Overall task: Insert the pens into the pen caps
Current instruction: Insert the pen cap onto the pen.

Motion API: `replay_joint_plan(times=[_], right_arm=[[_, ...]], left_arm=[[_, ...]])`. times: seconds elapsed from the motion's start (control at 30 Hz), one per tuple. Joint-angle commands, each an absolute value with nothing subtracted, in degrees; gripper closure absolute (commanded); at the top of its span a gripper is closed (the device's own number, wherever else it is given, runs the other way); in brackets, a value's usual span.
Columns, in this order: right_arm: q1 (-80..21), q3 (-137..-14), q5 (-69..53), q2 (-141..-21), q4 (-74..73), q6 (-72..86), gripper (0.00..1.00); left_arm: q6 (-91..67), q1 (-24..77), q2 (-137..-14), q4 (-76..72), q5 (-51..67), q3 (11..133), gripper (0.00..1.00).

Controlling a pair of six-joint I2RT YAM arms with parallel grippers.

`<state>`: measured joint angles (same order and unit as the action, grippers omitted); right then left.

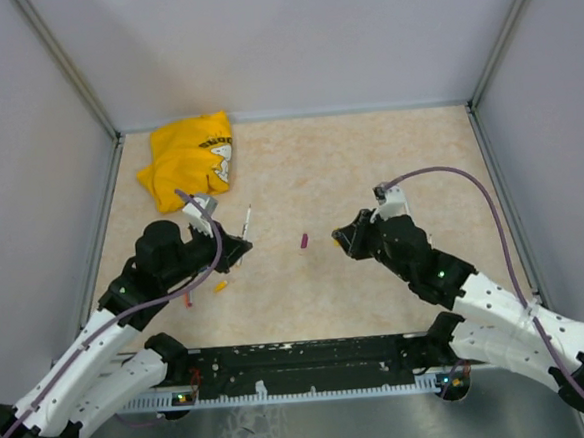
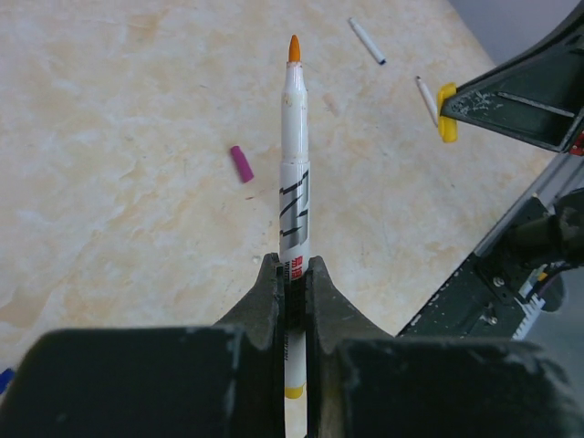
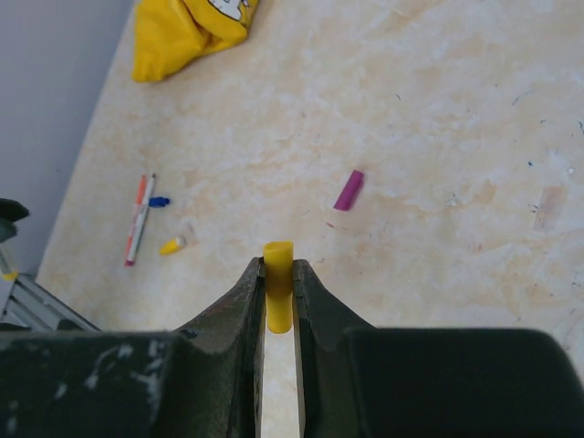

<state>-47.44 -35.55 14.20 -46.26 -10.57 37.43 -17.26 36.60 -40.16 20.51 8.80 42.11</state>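
Observation:
A white pen [image 2: 294, 137] with an orange tip sticks straight out from my left gripper [image 2: 292, 265], which is shut on its barrel. My right gripper [image 3: 278, 266] is shut on a yellow pen cap [image 3: 278, 252], whose open end pokes past the fingertips. In the top view the left gripper [image 1: 241, 246] and right gripper [image 1: 342, 242] face each other, well apart. A loose purple cap [image 1: 304, 240] lies on the table between them. Two pens [image 3: 137, 219] lie side by side near a blue cap [image 3: 160, 202] and another yellow cap [image 3: 172, 245]. Two more white pens [image 2: 366, 41] lie beyond the right gripper.
A crumpled yellow cloth [image 1: 190, 158] lies at the back left of the table. Grey walls close in the left, back and right sides. A black rail [image 1: 302, 359] with the arm bases runs along the near edge.

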Motion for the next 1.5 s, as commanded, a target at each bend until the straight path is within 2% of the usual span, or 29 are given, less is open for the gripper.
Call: replay_joint_plan(times=[0.0, 0.33, 0.53, 0.77, 1.13, 1.47], right_arm=[[-47.02, -33.56, 15.06, -41.01, -0.99, 40.74, 1.0], [-46.87, -32.05, 13.61, -36.93, 3.47, 43.06, 1.0], [-46.84, -30.4, 12.82, -35.97, 12.31, 43.84, 1.0], [-46.8, -29.21, 12.34, -36.64, 23.73, 43.54, 1.0], [-46.9, -28.32, 12.81, -36.95, 35.49, 42.1, 1.0], [-46.87, -27.53, 7.45, -36.05, 38.32, 40.45, 1.0]], left_arm=[[-19.15, 36.47, -41.36, 12.24, 17.66, 40.96, 1.0], [-22.95, 36.47, -42.95, 3.94, 23.41, 39.79, 1.0], [-23.81, 36.9, -45.07, 3.88, 25.53, 41.65, 1.0], [-24.27, 43.7, -44.25, -0.17, 18.22, 41.82, 1.0], [-24.87, 62.33, -49.31, -10.66, 4.49, 39.87, 1.0], [-24.93, 65.74, -52.31, -15.01, 1.56, 39.08, 1.0]])
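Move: The yellow cap in the right hand lies about 19 cm to the right of the left hand, 1 cm ahead and some 3 cm lower. From the right hand, the left hand's upright pen has its middle 18 cm to the left, level front to back, about 6 cm higher. The purple cap lies on the table, 12 cm ahead of the right hand, 8 cm left and 19 cm below. Another yellow cap lies 12 cm left of the left hand, 2 cm ahead and 23 cm below. Right raises its yellow cap 16 cm, tilting up, while left brings its pen 14 cm right and back. ##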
